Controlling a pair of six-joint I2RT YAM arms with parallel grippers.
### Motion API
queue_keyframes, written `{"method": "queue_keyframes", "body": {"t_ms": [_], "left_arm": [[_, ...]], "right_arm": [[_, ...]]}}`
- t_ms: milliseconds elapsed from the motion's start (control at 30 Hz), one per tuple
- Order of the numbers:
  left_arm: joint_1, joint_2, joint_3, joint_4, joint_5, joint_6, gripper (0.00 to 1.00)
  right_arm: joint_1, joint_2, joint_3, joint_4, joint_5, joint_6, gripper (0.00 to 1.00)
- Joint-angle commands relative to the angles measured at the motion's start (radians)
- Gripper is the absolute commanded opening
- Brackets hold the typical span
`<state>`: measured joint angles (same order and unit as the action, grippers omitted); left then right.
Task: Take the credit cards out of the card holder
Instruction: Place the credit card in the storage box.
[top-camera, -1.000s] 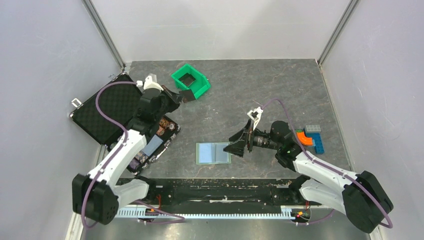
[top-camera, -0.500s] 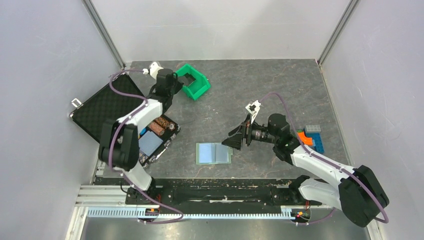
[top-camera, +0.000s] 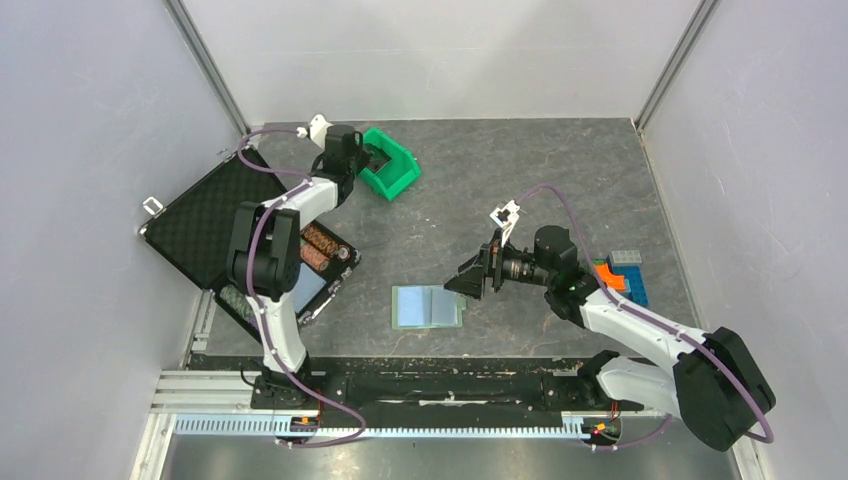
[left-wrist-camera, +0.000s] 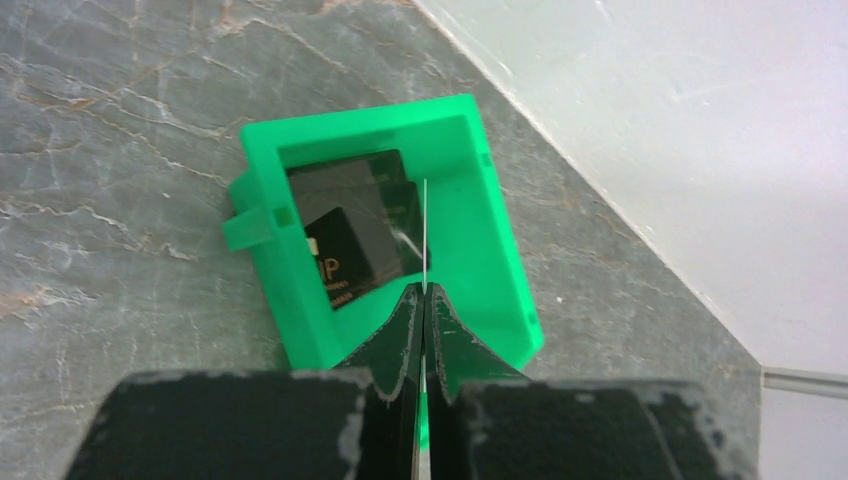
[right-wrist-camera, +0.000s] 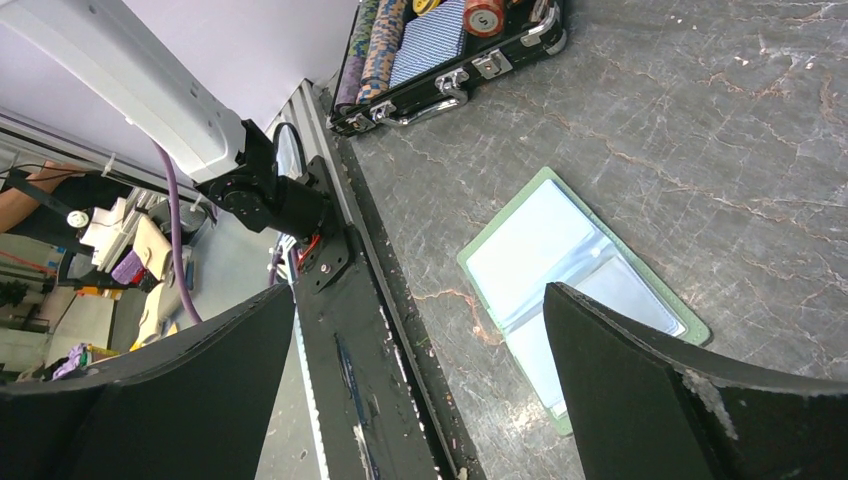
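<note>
The card holder lies spread open on the table, pale green with light blue inner panels; it also shows in the right wrist view. My left gripper hangs over the green bin, shut on a credit card that I see edge-on as a thin pale line sticking out past the fingertips. Dark credit cards lie flat inside the bin. My right gripper hovers just right of the holder, wide open with nothing between its fingers.
A big open black case with rows of poker chips sits at the left. Coloured toy bricks lie at the right by the right arm. Grey walls close in the table on three sides.
My left arm has swung away from the case's right side, back to above the green bin, with the card still in its jaws. The right gripper has barely moved.
</note>
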<state>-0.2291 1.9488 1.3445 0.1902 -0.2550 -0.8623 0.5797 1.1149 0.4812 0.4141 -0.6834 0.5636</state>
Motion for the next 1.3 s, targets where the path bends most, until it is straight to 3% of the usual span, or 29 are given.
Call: {"method": "queue_keyframes", "body": {"t_ms": [0,467,833,1033,1267], "left_arm": [[0.024,0.055,0.063,0.044,-0.004,0.015,0.02],[0.036,0.162,0.153,0.060,0.013,0.090,0.06],[0.036,0.134,0.188,0.024,-0.029,0.166,0.32],[0.036,0.098,0.225,-0.020,-0.038,0.199,0.35],[0.035,0.035,0.245,-0.087,-0.040,0.259,0.48]], "right_arm": [[-0.005,0.014,0.038,0.018,-0.007,-0.013,0.98],[-0.012,0.036,0.031,0.015,0.004,-0.011,0.98],[-0.021,0.035,0.037,-0.009,0.012,-0.003,0.98],[-0.025,0.036,0.039,-0.038,0.015,0.001,0.98],[-0.029,0.020,0.050,-0.109,0.037,-0.035,0.98]]}}
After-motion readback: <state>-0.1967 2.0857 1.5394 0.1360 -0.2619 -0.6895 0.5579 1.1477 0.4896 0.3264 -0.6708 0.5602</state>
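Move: The left gripper, shut on a card seen edge-on, is already over the storage box: the box's middle lies roughly 7 cm below, about 2 cm right and 1 cm back, with dark cards already on its floor some 9 cm down and 2 cm right. The open chip case is about 27 cm back and 17 cm left. From the right hand, the box lies around 30 cm ahead, 18 cm left and 11 cm lower. Lower the left gripper about 3 cm into the mouth of the storage box while easing it forward, some 4 cm in all and a little left. Hold there and spread the fingers from shut to nearly half open to let go of the card, then lift 2–3 cm, rolling the hand's left side up about 10 degrees. Let the empty, still wide-open right gripper sink about 2 cm near the card holder. ##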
